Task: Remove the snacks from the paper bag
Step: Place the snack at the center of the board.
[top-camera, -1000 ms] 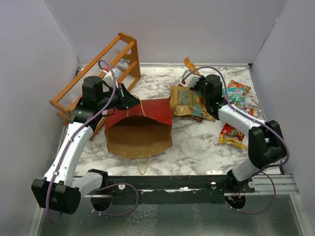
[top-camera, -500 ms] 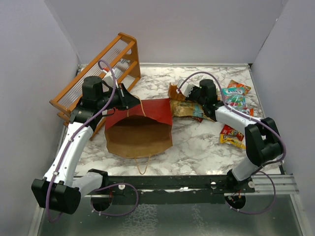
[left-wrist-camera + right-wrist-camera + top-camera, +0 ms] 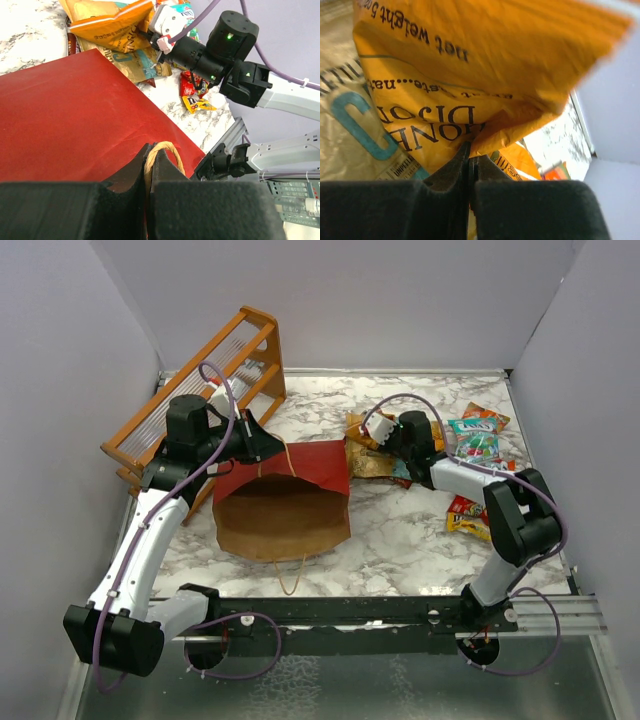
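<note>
The paper bag lies on its side, dark red outside, its brown mouth open toward the arms. My left gripper is shut on its tan rope handle, above the middle of the bag. Just right of the bag, my right gripper is shut on the edge of an orange snack packet, held over a heap of snacks. A tan packet with teal print lies under it. Teal and red-yellow packets lie farther right.
An orange wooden rack stands at the back left, close behind my left arm. The bag's second handle trails toward the front rail. Grey walls close in the marble table on three sides.
My right gripper has come down and toward the bag with the orange packet, and the arm has folded in. The snack heap has shifted slightly. The left gripper and bag have not moved.
</note>
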You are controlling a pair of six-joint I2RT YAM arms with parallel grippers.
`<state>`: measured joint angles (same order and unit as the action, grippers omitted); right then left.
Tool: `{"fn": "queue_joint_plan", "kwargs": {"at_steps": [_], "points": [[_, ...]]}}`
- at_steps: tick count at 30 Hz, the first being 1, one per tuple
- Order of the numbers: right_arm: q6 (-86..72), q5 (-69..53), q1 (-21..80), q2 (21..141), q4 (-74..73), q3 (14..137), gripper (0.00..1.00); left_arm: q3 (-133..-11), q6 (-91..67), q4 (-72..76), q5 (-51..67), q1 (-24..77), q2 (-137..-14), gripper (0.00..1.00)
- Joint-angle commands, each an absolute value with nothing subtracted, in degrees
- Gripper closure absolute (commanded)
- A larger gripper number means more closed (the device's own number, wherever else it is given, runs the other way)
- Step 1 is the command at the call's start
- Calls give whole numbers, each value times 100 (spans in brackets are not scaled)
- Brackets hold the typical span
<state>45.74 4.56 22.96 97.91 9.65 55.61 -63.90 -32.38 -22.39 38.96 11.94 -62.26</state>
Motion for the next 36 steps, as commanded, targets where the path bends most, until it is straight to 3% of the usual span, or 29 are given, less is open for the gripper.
{"fn": "queue_joint_plan", "kwargs": {"at_steps": [1,5,14,22,32,36], "points": [[4367,1751,2195,9997,1451,5213,99,-6613,-3112,-2263,3990,1158,-6170,100],[4139,1991,2049,9860,1483,5233,99,-6601,-3106,-2294,3986,1158,-6138,100],[3051,337,2188,9978,-406,6116,99,-6503,-3245,-2142,4005,1155,-6084,100],[2064,16,2214,9740,-391,5724,93,-6646,-3250,-2254,4009,1158,-6087,100],[1085,-435,2214,8910,176,5025,57,-6835,-3587,-2058,4218,1159,-6099,100],[674,-487,2215,7965,409,4768,34,-7122,-3780,-2094,4297,1160,-6108,100]]}}
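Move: My right hand still pinches one end of the orange snack, which trails over the gold snack; the gold one's middle is some 7 cm below my hand, about 3 cm left and 1 cm back. The paper bag sits roughly 24 cm left, 13 cm back; the teal snack is about 18 cm right and 2 cm farther out. From my left hand, holding the paper bag's cord handle, the gold snack lies about 16 cm ahead, 24 cm right and 28 cm below. I swing my right hand about 5 cm to the right with the orange snack, then back left while tipping and rolling the fingers some 30 degrees to point more steeply down. As I draw back about 6 cm towards my base, sinking a little and then starting up, I open the fingers to about half and let go of the orange snack on the gold one. My left hand keeps the handle and lifts about 2 cm at the very end. ##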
